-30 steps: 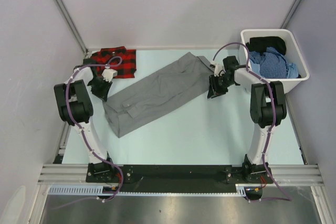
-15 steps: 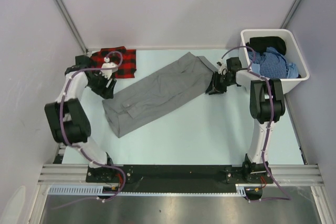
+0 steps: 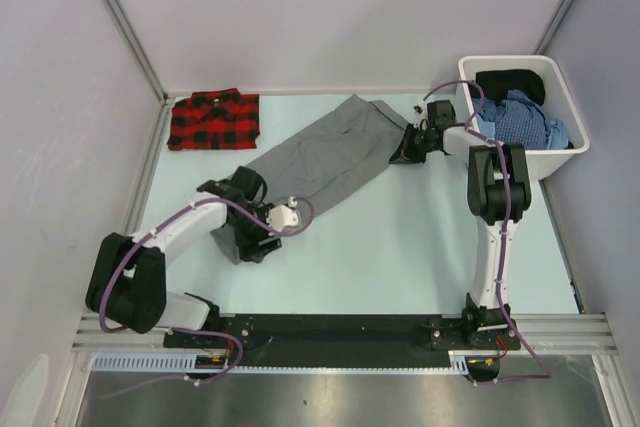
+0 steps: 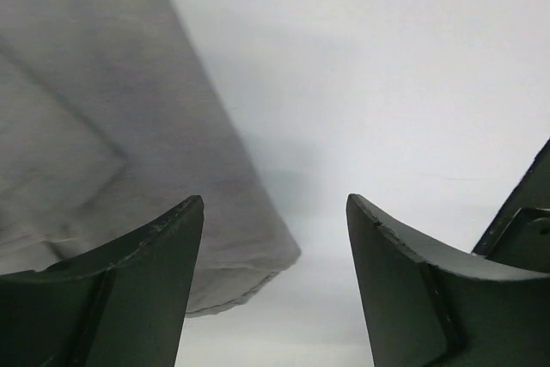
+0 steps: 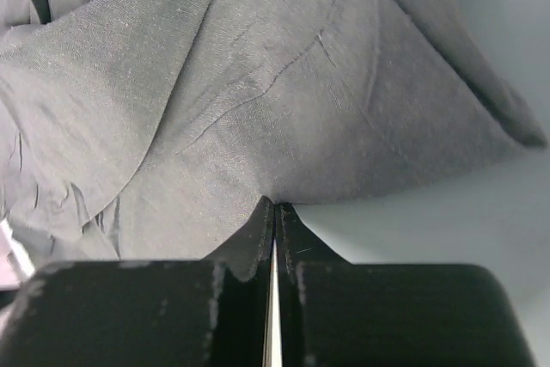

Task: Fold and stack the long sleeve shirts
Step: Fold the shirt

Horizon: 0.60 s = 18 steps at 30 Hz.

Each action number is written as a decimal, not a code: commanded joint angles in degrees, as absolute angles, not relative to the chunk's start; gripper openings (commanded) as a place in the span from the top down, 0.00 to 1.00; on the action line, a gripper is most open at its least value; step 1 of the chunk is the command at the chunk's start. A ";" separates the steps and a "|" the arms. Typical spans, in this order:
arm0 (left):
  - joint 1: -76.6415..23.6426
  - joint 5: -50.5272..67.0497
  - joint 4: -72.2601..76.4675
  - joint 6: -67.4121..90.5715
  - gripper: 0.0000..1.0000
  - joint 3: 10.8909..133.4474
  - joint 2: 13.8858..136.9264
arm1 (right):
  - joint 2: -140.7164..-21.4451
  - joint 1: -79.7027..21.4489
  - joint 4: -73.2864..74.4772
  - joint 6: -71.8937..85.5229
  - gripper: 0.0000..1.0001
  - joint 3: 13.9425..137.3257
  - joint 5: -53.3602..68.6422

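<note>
The grey shirt lies folded in a long strip, slanting from the near left to the far right of the table. The red-and-black plaid shirt lies folded at the far left. My left gripper is open and low at the grey shirt's near-left end. In the left wrist view the shirt's corner lies by the left finger, reaching in between the jaws. My right gripper is shut on the shirt's far-right edge; the right wrist view shows the cloth pinched at the tips.
A white bin stands at the far right, holding blue and black clothes. It is just right of the right wrist. Grey walls stand on three sides, and a metal rail runs along the near edge.
My left arm has swung from beside the plaid shirt down to the grey shirt's near-left end. My right gripper has shifted slightly farther back, still at the shirt's far end.
</note>
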<state>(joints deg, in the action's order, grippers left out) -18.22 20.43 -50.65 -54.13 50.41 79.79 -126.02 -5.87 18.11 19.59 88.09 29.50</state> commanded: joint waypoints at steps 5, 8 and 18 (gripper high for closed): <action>-31.81 6.16 -37.72 -41.41 0.35 42.10 80.94 | -132.19 -5.36 18.28 15.56 1.00 97.64 21.80; -32.43 3.79 -36.21 -38.59 0.50 42.62 84.37 | -131.31 -5.27 18.81 14.15 1.00 98.61 22.67; -34.97 9.30 -40.34 -37.00 1.00 45.00 88.42 | -116.56 -3.87 25.74 12.66 0.67 86.41 30.22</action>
<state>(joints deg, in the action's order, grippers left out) -33.34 4.19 -40.95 -38.57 45.91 86.61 -126.19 -5.08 21.21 14.31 91.85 27.57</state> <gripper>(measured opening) 0.040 0.264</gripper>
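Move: The grey shirt's near corner lies just under the left hand's open fingers, about 5 cm down, 1 cm back and 2 cm left; the red plaid shirt is some 37 cm ahead and 14 cm left of that hand. The right hand's shut fingers already hold the grey shirt's right edge. From there the shirt's far corner is about 17 cm ahead and 13 cm left, the white bin 12 cm ahead and 34 cm right. Left sinks about 5 cm and pinches the near corner; right drags its edge 4 cm forward, releases, draws back. ##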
